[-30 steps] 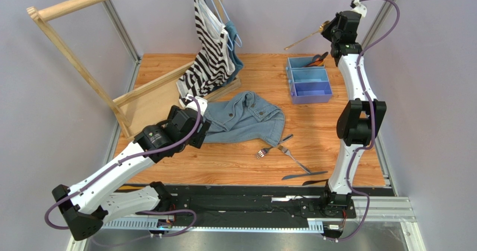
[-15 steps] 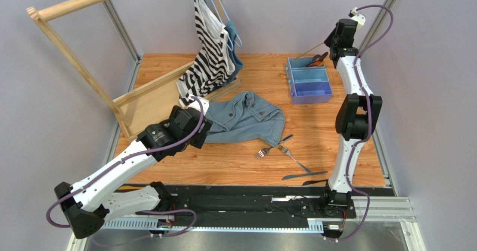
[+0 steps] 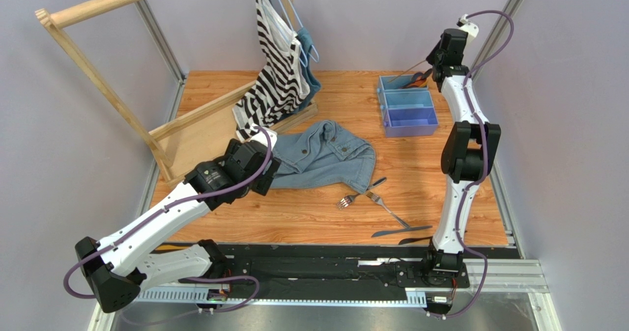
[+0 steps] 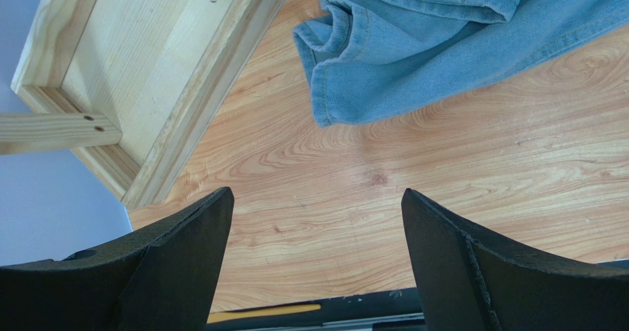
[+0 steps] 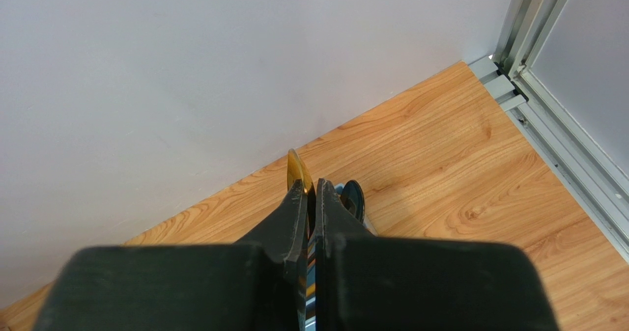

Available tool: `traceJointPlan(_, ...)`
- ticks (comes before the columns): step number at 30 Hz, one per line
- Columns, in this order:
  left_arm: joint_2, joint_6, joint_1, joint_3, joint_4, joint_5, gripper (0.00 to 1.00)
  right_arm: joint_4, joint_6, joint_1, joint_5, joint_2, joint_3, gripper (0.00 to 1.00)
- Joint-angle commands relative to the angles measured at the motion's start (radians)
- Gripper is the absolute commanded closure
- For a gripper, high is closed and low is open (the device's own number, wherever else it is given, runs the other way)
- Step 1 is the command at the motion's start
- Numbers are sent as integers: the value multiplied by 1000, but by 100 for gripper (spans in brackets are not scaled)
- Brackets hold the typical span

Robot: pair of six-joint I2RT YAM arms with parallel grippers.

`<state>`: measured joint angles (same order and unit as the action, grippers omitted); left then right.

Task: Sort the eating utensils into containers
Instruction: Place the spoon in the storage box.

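My right gripper (image 3: 431,60) (image 5: 311,187) is shut on a gold spoon (image 5: 299,172), held low over the far compartment of the light blue tray (image 3: 410,130). The spoon's handle (image 3: 410,72) slants down into that compartment, where other utensils (image 3: 421,76) lie. A dark spoon bowl (image 5: 353,198) shows just beyond my fingers. Two silver forks (image 3: 353,197) (image 3: 385,206) and a dark knife (image 3: 402,231) lie on the table in front of the right arm's base. My left gripper (image 3: 258,175) (image 4: 317,195) hangs open over bare wood with nothing between its fingers.
A denim garment (image 3: 325,154) (image 4: 443,36) lies mid-table, right beside my left gripper. A wooden rack (image 3: 111,88) (image 4: 207,95) leans at the left, with a striped top (image 3: 277,66) on hangers behind. Walls and metal posts (image 5: 531,21) close in at the far right corner.
My right gripper has come down and back toward the tray's far compartment, tipping the gold spoon's handle down into it. The left arm has barely shifted.
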<state>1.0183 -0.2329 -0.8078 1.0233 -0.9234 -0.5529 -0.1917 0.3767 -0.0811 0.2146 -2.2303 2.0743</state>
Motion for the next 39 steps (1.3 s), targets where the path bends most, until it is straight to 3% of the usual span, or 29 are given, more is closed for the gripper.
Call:
traceJointPlan(1, 0, 15, 5, -2, 17, 8, 7, 77, 18, 4, 0, -22, -22, 100)
traceJointPlan(15, 12, 20, 6, -3, 18, 25, 7, 120, 16, 38, -46, -11, -148, 98)
traceJointPlan(21, 25, 18, 5, -2, 15, 28, 7, 104, 16, 40, -66, -15, -166, 88)
traceJointPlan(28, 25, 18, 6, -2, 15, 25, 7, 100, 27, 40, -46, 9, -200, 68)
traceJointPlan(39, 26, 17, 6, -3, 15, 22, 7, 138, 40, 38, -67, 84, -250, 51)
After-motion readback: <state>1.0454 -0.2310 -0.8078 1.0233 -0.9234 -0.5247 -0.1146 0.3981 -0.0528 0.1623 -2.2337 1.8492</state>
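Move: The right hand holds the gold spoon. The middle of the storage box's far compartment lies some 2 cm ahead of that hand, 6 cm left and 18 cm below; the utensil pile at its right end is 2 cm ahead, straight below by 15 cm. The box's middle compartment sits 5 cm back and 5 cm left, 18 cm down. From the left hand, the far compartment is about 45 cm ahead, 51 cm right and 15 cm down. The right hand sinks about 9 cm, easing left towards the far compartment, then half-opens and releases the spoon. ##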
